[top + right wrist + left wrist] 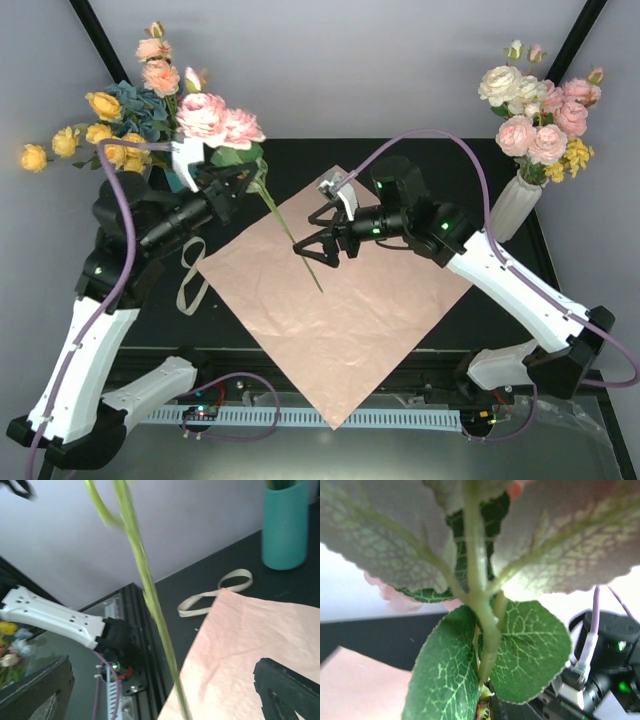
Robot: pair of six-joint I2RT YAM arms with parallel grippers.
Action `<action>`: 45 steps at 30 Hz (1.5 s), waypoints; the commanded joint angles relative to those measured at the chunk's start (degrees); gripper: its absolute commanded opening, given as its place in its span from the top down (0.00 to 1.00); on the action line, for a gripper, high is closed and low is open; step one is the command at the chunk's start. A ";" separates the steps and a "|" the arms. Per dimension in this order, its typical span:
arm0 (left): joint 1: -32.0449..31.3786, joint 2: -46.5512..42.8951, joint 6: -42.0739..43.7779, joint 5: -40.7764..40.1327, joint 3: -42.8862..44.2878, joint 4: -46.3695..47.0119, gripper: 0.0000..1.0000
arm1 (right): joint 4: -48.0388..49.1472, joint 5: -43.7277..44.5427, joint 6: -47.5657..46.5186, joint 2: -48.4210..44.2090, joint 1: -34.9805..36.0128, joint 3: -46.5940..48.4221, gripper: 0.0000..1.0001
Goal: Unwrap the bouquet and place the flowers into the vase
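The bouquet is undone: its pink paper (340,310) lies flat on the black table, and the beige ribbon (192,275) lies loose to its left. Yellow, blue and peach flowers (130,110) stand in the teal vase (176,181), half hidden behind my left arm. My left gripper (250,182) is shut on the stem of a pink rose (215,118), just under its leaves (530,650), which hide the fingers in the left wrist view. The long stem (300,250) slants down over the paper. My right gripper (308,238) is open around that stem (150,595), not touching it.
A white ribbed vase (515,205) of cream and pink roses (540,115) stands at the back right. In the right wrist view the teal vase (285,525) is at the upper right, beyond the ribbon (215,595) and the paper (250,655).
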 commanded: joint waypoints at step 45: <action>25.25 26.98 27.75 -34.70 21.60 18.88 0.98 | -4.72 24.89 -3.15 -7.57 0.20 -10.00 0.00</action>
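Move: Ahead and to the left of the left hand, which already grips the pink roses, stands the teal vase, about 18 cm farther out, 20 cm left and some 36 cm lower. Flowers already in it spread roughly 15 cm ahead and 22 cm left, near hand height. The ribbon lies 18 cm left and 2 cm ahead, 48 cm down. From the right hand the vase is about 24 cm ahead, 32 cm left, 25 cm lower. Swinging the pink roses up and left, the left hand draws the stem out from between the right's already open fingers, then sweeps forward and sinks about 7 cm to come over the teal vase, ending some 20 cm farther left and forward. Its wrist turns about 60 degrees counter-clockwise; the grip stays shut. The right backs off about 9 cm down and right, tipping its fingers down. ##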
